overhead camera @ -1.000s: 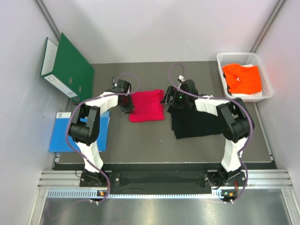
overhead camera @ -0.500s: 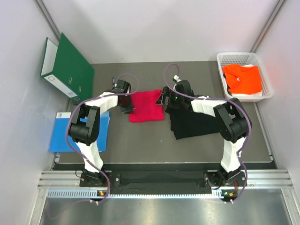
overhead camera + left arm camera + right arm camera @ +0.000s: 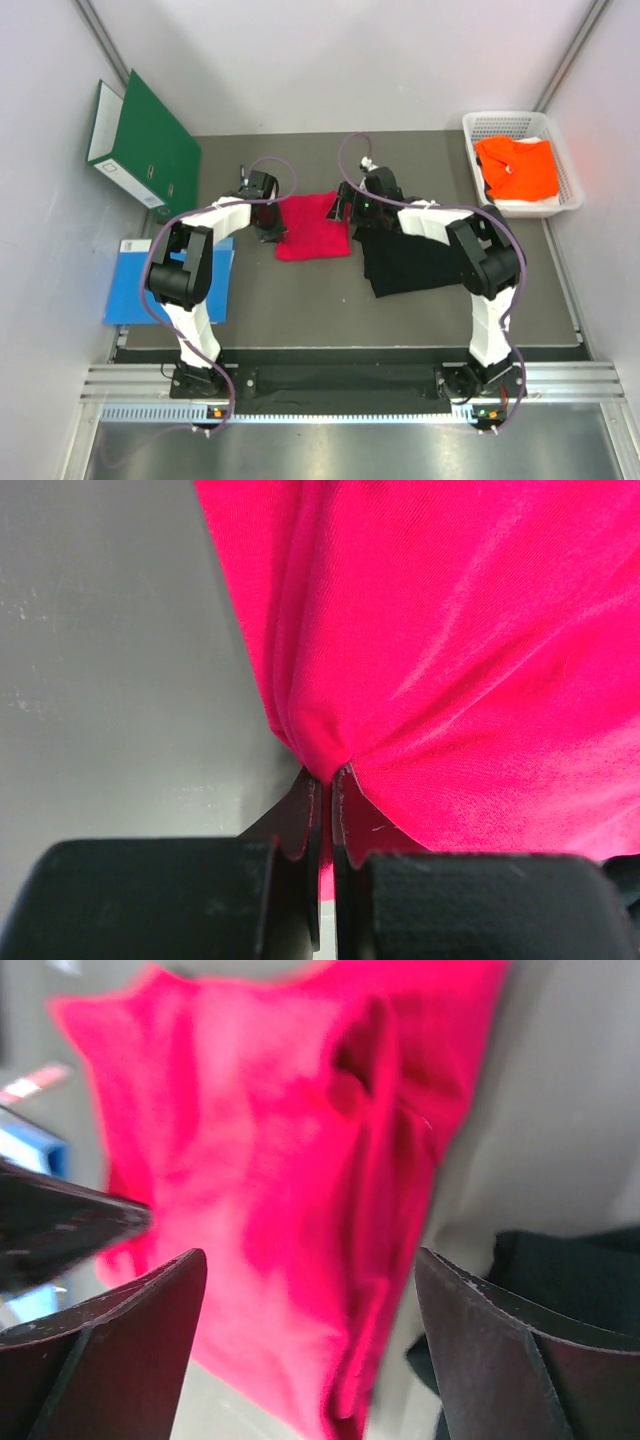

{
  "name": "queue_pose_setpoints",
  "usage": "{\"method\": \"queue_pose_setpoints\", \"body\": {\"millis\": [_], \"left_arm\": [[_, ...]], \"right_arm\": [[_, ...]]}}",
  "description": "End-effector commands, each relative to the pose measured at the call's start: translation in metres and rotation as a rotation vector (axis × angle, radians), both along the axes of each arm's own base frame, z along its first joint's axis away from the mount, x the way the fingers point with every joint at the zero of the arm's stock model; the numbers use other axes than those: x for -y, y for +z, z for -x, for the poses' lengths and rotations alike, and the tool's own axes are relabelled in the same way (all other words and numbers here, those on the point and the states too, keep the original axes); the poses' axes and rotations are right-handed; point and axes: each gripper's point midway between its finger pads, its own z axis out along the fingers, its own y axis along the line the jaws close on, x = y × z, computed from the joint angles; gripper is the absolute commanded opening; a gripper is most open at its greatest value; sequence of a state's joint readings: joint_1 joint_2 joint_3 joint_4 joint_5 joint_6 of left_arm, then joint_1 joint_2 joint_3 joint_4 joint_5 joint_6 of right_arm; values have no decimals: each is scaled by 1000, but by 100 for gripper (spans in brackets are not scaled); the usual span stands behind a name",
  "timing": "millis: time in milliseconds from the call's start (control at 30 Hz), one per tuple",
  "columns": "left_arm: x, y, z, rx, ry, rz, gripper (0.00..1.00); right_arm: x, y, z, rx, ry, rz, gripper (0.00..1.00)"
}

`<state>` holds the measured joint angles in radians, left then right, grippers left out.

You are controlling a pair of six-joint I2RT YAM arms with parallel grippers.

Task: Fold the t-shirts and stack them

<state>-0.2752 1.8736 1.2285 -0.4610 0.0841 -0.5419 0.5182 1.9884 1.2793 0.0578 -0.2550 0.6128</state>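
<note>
The crimson t-shirt (image 3: 313, 226) lies folded on the grey mat between both arms. My left gripper (image 3: 270, 228) is shut on its left edge; in the left wrist view the red cloth (image 3: 450, 630) bunches into the closed fingers of that gripper (image 3: 327, 775). My right gripper (image 3: 345, 208) hovers open at the shirt's right edge, and in the right wrist view the red cloth (image 3: 250, 1160) shows between the wide fingers of that gripper (image 3: 310, 1255). The black t-shirt (image 3: 410, 262) lies under the right arm and shows as a dark corner (image 3: 570, 1270). The orange t-shirt (image 3: 517, 166) rests in the basket.
A white basket (image 3: 572, 175) stands at the back right. A green binder (image 3: 150, 145) leans against the left wall. A flat blue sheet (image 3: 135, 285) lies at the mat's left edge, partly under the left arm.
The right gripper has moved left, off the black t-shirt and up to the red shirt's right edge. The left gripper and the red shirt have stayed put.
</note>
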Motion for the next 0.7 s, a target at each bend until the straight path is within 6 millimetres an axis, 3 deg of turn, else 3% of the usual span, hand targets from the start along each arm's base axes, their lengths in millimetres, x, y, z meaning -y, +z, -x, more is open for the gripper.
{"method": "queue_pose_setpoints", "body": {"millis": [0,167,300,333,400,500,533,567,633,667], "left_arm": [[-10,-9,19,-56,-14,-37,0],[-9,-7,19,-55,-18,-29,0],[-6,-8,20,-58,-18,-15,0],[-6,-7,20,-55,-20,-13,0],[-7,-6,20,-57,-19,-12,0],[-7,-3,22,-51,-25,-13,0],[-8,-3,24,-60,-23,-15,0],[-9,-3,26,-64,-26,-17,0],[-13,2,31,-77,-16,-39,43],[-17,3,32,-79,5,-55,61]], "right_arm": [[-8,-14,3,-20,7,51,84],[-7,-22,5,-27,-3,110,82],[-23,-29,4,-38,34,130,76],[-30,-40,10,-59,57,146,72],[-37,-44,11,-74,76,161,66],[-42,-52,18,-92,91,166,42],[-42,-50,20,-90,93,166,25],[-39,-51,22,-91,92,173,17],[-37,-40,25,-67,94,190,5],[-33,-37,27,-49,106,214,4]]}}
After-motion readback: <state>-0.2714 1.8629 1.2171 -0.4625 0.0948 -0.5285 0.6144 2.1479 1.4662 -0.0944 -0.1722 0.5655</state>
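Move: The folded red t-shirt lies under the right hand's open fingers, its middle about 5 cm to the left, 3 cm back and 5 cm below; the black t-shirt's middle is some 20 cm to the right and 11 cm back. From the left hand, still pinching the shirt's left edge, the red shirt's middle is about 7 cm to the right and 2 cm ahead, and the blue folder roughly 26 cm to the left and 11 cm back. The right fingers close on the red t-shirt and pinch a bunched fold of it, after sinking about 4 cm and then sweeping some 4 cm left over the shirt, tipping slightly steeper. The left hand holds its place on the shirt's left edge and, right at the end, opens its fingers about a third, loosening its pinch. ##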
